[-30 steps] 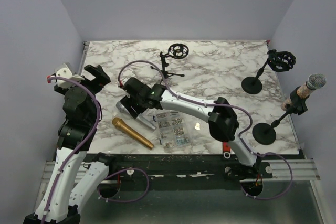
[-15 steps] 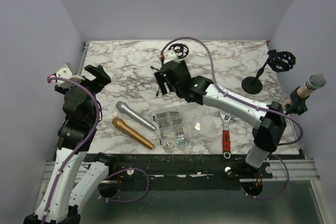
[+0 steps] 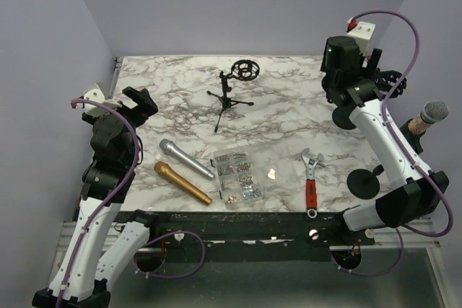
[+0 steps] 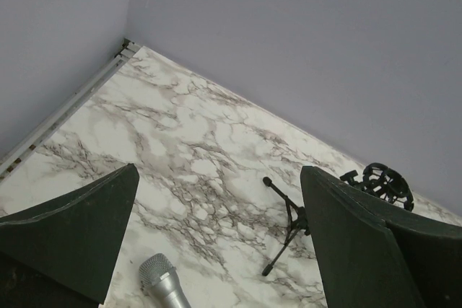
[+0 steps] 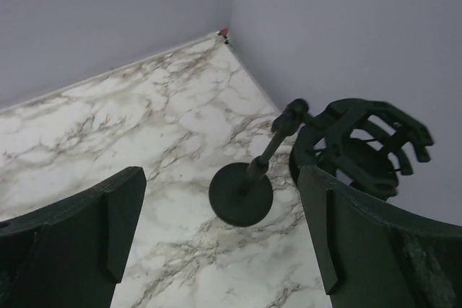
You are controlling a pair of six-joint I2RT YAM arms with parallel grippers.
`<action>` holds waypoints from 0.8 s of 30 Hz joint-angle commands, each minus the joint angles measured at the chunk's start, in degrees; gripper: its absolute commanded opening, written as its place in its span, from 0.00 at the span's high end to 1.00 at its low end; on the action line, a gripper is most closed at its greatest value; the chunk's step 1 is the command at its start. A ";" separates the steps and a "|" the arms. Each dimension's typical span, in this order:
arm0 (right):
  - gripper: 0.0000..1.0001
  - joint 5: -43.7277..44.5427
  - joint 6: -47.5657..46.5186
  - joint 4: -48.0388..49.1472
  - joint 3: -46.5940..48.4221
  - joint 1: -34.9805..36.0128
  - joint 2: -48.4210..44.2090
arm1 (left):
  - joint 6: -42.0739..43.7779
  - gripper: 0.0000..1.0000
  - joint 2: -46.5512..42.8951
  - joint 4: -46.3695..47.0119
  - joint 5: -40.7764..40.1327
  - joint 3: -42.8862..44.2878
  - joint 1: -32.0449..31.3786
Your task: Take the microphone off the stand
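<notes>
A microphone [image 3: 433, 112] with a silver grille sits in the clip of a black round-base stand [image 3: 363, 183] at the right edge in the top view. It does not show in the wrist views. My right gripper [image 3: 351, 64] is raised at the far right, open and empty [image 5: 220, 185]. It hangs over a second round-base stand [image 5: 242, 194] with an empty shock mount [image 5: 361, 146], behind the microphone's stand. My left gripper [image 3: 139, 102] is open and empty [image 4: 216, 178] over the table's left side.
A silver microphone [image 3: 186, 159] and a gold one [image 3: 182, 182] lie near the front left. A tripod stand [image 3: 229, 95] stands at the back middle. A clear screw box [image 3: 237, 176] and a red-handled wrench [image 3: 311, 182] lie near the front edge.
My right arm has swung from the silver microphone at the table's left middle up to the far right corner, leaving that microphone lying on the table. My left arm has barely shifted.
</notes>
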 commanded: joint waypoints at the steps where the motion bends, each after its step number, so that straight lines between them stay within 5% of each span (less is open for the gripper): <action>1: 0.05 3.30 -3.34 -0.29 3.70 -4.22 1.14 | -0.63 0.02 0.26 -0.34 1.95 -0.07 -0.53; 7: 0.06 1.76 -6.63 -1.46 7.26 -9.36 2.85 | -0.84 0.02 0.54 -0.41 2.84 0.08 -1.04; 16: 0.24 -11.39 -3.00 -6.59 8.69 -18.42 4.91 | -0.93 0.02 1.20 -0.32 3.08 0.01 -2.51; 24: 0.38 -15.54 -0.48 -8.89 7.53 -19.43 5.19 | -0.84 0.02 0.84 -0.30 3.05 -0.07 -2.82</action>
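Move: The right hand, empty and open, has the empty ring mount of the rear stand some 13 cm to its right, about level with it in reach and roughly 6 cm lower. The stand's round base lies about 8 cm ahead, 7 cm right and 27 cm down. The microphone still standing in the front holder is some 15 cm back, 23 cm right and 8 cm lower. From the left hand the ring mount lies about 82 cm right, 12 cm ahead and 8 cm lower. Rightwards, about 11 cm, the right hand swings towards the empty ring mount, first rising some 2.5 cm, then sinking a little more than that while its fingers tip further down and turn about 10 degrees clockwise. The fingers close by about a third as they come near the ring; whether they touch it can't be seen. The left hand drifts some 2 cm right, still open and empty. ##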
